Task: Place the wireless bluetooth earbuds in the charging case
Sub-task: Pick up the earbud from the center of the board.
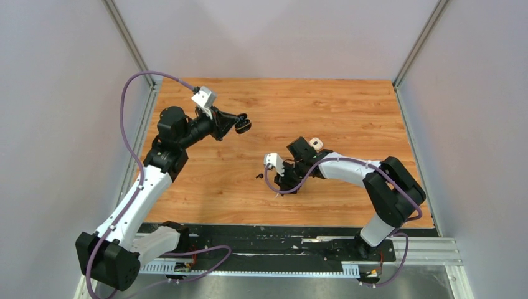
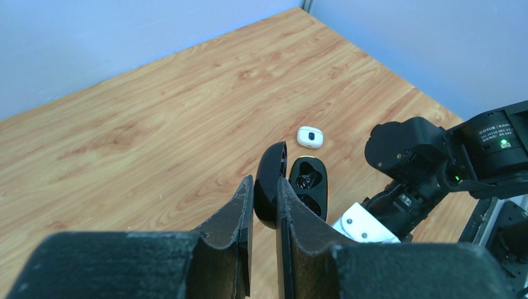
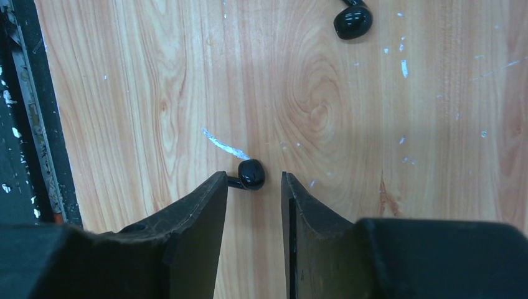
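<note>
The black charging case [image 2: 309, 187] hangs open above the table. My left gripper [image 2: 264, 184] is shut on its raised lid, and the two earbud wells face the camera. In the top view that gripper [image 1: 240, 124] sits at the back left. My right gripper [image 3: 253, 176] points down at the table, open. A black earbud [image 3: 251, 174] lies on the wood between its fingertips, the stem touching the left finger. A second black earbud [image 3: 352, 22] lies further off. One dark earbud speck [image 1: 259, 177] shows just left of the right gripper [image 1: 283, 184].
A small closed white case [image 2: 309, 136] lies on the wooden table [image 1: 348, 106] behind the right arm, also visible from the top as the white case [image 1: 315, 143]. Grey walls enclose three sides. A black strip [image 3: 25, 124] borders the table's near edge.
</note>
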{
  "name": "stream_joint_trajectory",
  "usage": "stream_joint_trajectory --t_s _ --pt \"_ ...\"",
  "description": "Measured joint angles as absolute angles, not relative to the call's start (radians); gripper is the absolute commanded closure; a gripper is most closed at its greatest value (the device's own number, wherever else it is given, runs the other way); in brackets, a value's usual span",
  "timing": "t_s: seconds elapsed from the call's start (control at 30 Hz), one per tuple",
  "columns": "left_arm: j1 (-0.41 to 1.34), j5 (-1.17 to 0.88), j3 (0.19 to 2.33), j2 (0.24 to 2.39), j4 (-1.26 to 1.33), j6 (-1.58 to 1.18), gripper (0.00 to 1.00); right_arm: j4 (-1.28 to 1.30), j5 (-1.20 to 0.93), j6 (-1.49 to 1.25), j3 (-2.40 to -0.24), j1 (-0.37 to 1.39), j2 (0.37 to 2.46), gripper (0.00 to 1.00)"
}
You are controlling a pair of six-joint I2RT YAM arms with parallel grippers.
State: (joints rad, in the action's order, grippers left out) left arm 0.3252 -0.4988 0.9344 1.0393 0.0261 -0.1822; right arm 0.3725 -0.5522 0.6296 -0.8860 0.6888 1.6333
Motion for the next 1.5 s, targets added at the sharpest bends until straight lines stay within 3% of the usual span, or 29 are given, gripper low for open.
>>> stream_joint_trajectory --t_s 0.7,1.07,1.5 --pt "0.312 -0.498 0.917 1.017 0.019 -0.175 1.00 0.333 -0.509 0.631 -0.886 0.706 1.666 0.77" --pt "0.303 -0.500 0.896 1.005 -0.001 -0.145 1.00 0.327 -0.509 0.639 -0.883 0.706 1.666 1.00" --pt "0.297 -0.519 0.933 1.018 -0.080 -0.075 1.00 0.352 -0.472 0.657 -0.899 0.686 1.573 1.00"
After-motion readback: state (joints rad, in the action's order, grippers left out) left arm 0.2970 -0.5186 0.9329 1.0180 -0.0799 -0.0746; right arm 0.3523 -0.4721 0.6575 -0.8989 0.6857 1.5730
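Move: The black earbud lies just under the right hand's open fingers, level fore and aft, about 1 cm to the left and 1 cm down. The second black earbud is some 5 cm ahead and 8 cm left of the hand; the white case lies roughly 15 cm ahead and 11 cm right. From the left hand, still holding the black case, the near earbud is about 10 cm back, 13 cm right and 31 cm down. The right hand sinks about 1 cm, pinches the near black earbud, then lifts it some 3 cm, easing forward. ##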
